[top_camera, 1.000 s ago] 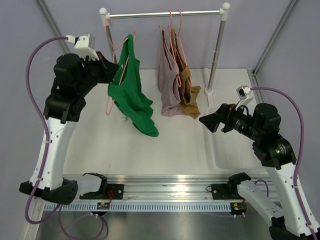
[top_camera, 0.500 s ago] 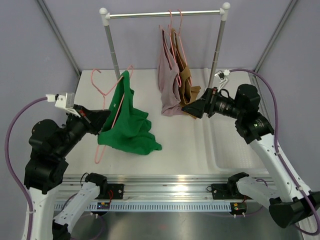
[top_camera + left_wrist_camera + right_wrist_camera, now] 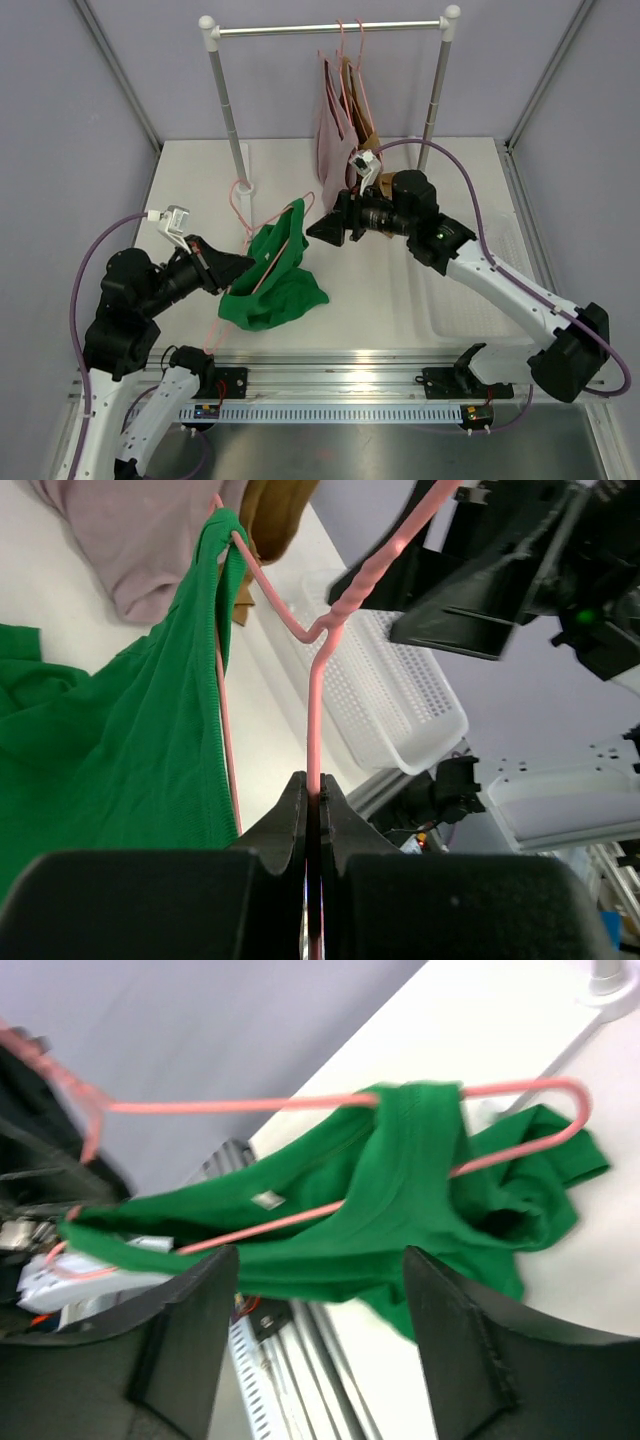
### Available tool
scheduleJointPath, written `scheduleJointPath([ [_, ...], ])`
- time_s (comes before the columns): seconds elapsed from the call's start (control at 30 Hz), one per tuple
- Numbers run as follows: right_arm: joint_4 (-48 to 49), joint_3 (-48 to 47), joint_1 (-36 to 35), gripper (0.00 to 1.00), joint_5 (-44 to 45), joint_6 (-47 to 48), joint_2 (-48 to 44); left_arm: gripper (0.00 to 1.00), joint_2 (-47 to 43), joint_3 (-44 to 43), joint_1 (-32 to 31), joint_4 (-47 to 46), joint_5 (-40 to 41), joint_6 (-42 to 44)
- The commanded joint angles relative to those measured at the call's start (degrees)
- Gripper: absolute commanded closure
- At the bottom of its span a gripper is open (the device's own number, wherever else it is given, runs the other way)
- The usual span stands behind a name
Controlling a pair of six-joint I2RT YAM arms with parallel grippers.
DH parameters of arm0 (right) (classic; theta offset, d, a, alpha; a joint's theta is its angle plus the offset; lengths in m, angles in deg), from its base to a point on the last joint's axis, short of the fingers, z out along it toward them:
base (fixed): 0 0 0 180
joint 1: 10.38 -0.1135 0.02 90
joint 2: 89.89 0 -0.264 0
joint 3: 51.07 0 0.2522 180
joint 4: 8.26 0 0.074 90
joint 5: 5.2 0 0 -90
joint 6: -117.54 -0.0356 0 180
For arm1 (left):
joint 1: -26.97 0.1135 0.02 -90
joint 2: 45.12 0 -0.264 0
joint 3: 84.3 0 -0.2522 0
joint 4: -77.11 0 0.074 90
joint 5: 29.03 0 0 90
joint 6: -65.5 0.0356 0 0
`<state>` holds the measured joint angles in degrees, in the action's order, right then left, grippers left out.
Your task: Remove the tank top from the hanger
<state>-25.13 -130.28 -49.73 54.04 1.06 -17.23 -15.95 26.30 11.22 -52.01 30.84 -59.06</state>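
Note:
A green tank top (image 3: 275, 285) hangs on a pink wire hanger (image 3: 243, 205), its lower part bunched on the table. My left gripper (image 3: 238, 266) is shut on the hanger's wire (image 3: 315, 710) below the twisted neck, the wire pinched between both fingers (image 3: 313, 785). The top (image 3: 130, 750) drapes to the right of that grip. My right gripper (image 3: 316, 230) is open just right of the top's upper strap. In the right wrist view its fingers (image 3: 318, 1260) straddle the green fabric (image 3: 400, 1210) without touching it, and the hanger (image 3: 230, 1105) crosses above.
A clothes rack (image 3: 330, 28) stands at the back with a mauve garment (image 3: 333, 130) and a brown one (image 3: 365, 125) on pink hangers. Its left post (image 3: 228, 110) rises just behind the green top. A white perforated tray (image 3: 470, 290) lies at the right.
My left arm carried the hanger and green top off the rack, down toward the near left. My right arm swung left up to the top, its jaws narrowing a little.

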Motion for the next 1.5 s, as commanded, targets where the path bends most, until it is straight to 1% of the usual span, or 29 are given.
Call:
scheduleJointPath([
  [0.0,6.62,-2.75,-0.64,0.28,7.47,5.03,3.79,1.00,-1.75,0.79,-0.16,-8.47,-5.91,-5.15],
  [0.1,7.24,-3.80,-0.72,0.32,7.74,5.74,7.13,1.00,-2.54,2.63,-0.16,-10.92,-6.87,-8.14],
  [0.17,7.68,-4.24,-0.90,0.32,7.21,5.65,8.89,1.00,-2.54,3.78,-0.16,-12.16,-7.74,-9.73],
  [0.43,9.27,-7.06,-0.99,0.32,5.19,6.09,12.94,1.00,-1.40,5.54,-0.16,-12.08,-7.93,-9.12],
  [0.47,9.35,-7.23,-0.99,0.45,5.10,6.09,13.38,1.00,-1.31,5.54,-0.16,-12.16,-8.10,-9.11],
  [0.53,9.18,-7.76,-0.99,0.61,5.36,6.35,14.25,1.00,-1.31,5.19,-0.16,-12.34,-8.28,-8.85],
  [0.57,9.18,-7.85,-0.99,0.71,5.80,6.70,14.52,1.00,-1.13,4.93,-0.16,-12.25,-8.28,-8.59],
  [0.6,8.40,-8.20,-0.99,0.84,6.15,7.05,14.79,1.00,-1.04,4.58,-0.16,-11.55,-7.76,-8.33],
  [0.63,7.61,-8.55,-0.99,0.94,6.85,7.23,14.96,1.00,-0.87,4.22,-0.16,-10.85,-7.49,-7.28],
  [0.67,6.73,-8.81,-0.90,0.99,8.86,8.19,14.88,1.00,-0.69,3.26,-0.16,-9.19,-6.62,-6.57],
  [0.73,4.97,-8.73,-0.99,1.00,12.03,9.07,13.92,1.00,-0.25,1.94,-0.16,-6.47,-5.04,-2.80],
  [0.8,2.86,-8.82,-0.90,1.00,18.70,10.92,13.21,1.00,1.24,-0.68,-0.16,-0.32,-2.57,0.89],
  [0.83,0.59,-9.08,-0.81,1.00,21.85,11.10,12.94,1.00,1.85,-1.66,-0.16,1.96,-2.04,4.99],
  [0.87,-0.48,-9.60,-0.38,1.00,27.02,11.53,13.03,1.00,2.38,-2.28,-0.16,5.12,-1.60,6.78],
  [0.93,-3.64,-11.27,0.24,1.00,30.40,12.41,14.43,1.00,3.09,-2.81,-0.16,6.81,-2.82,10.46],
  [0.97,-4.61,-11.97,0.68,1.00,33.72,13.20,15.13,1.00,2.91,-2.72,-0.16,7.34,-5.09,11.18],
  [1.07,-8.65,-15.14,1.73,1.00,35.94,14.08,18.21,1.00,2.39,-3.33,-0.16,7.44,-10.54,13.21],
  [1.13,-10.94,-16.37,2.26,1.00,37.09,13.48,19.53,1.00,1.25,-4.30,-0.16,7.26,-10.39,13.39],
  [1.23,-10.86,-15.15,2.53,1.00,36.22,12.77,18.66,1.00,0.28,-5.88,-0.16,6.74,-8.11,13.65],
  [1.33,-7.62,-11.81,4.01,1.00,27.20,11.72,15.07,1.00,-0.60,-6.24,-0.16,3.67,-7.40,13.21],
  [1.37,-6.65,-11.02,4.46,1.00,20.37,10.67,14.01,1.00,-1.82,-5.46,-0.16,-0.26,-6.36,12.60],
  [1.43,-4.19,-8.65,4.90,1.00,13.58,9.35,10.07,1.00,-3.67,-4.05,-0.16,-5.72,-5.21,9.71],
  [1.47,-2.44,-6.73,4.99,1.00,12.15,8.65,8.56,1.00,-5.94,-1.52,-0.07,-12.36,-2.77,8.04],
])
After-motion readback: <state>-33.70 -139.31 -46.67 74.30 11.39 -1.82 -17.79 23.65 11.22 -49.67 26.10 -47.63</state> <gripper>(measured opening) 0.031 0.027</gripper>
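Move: The right hand, open, has the tank top's upper strap about 6 cm ahead, 4 cm to its left and 4 cm below. The hanger's far end lies some 8 cm ahead and 2 cm left; the tank top's body hangs 9 cm left, 14 cm below. The mauve garment hangs about 22 cm ahead and 3 cm right. From the left hand, which grips the hanger, that strap is about 13 cm ahead and 10 cm right. The right fingers pinch the tank top's upper strap, reaching forward, down and left about 8 cm and shutting on it. Keeping that grip, the hand drags the strap forward and right along the hanger's shoulder towards its far end, sinking about 4 cm and swinging some 20 degrees clockwise, then eases back 2 cm. The left keeps its hold on the hanger, dipping 3 cm and rising 4. ##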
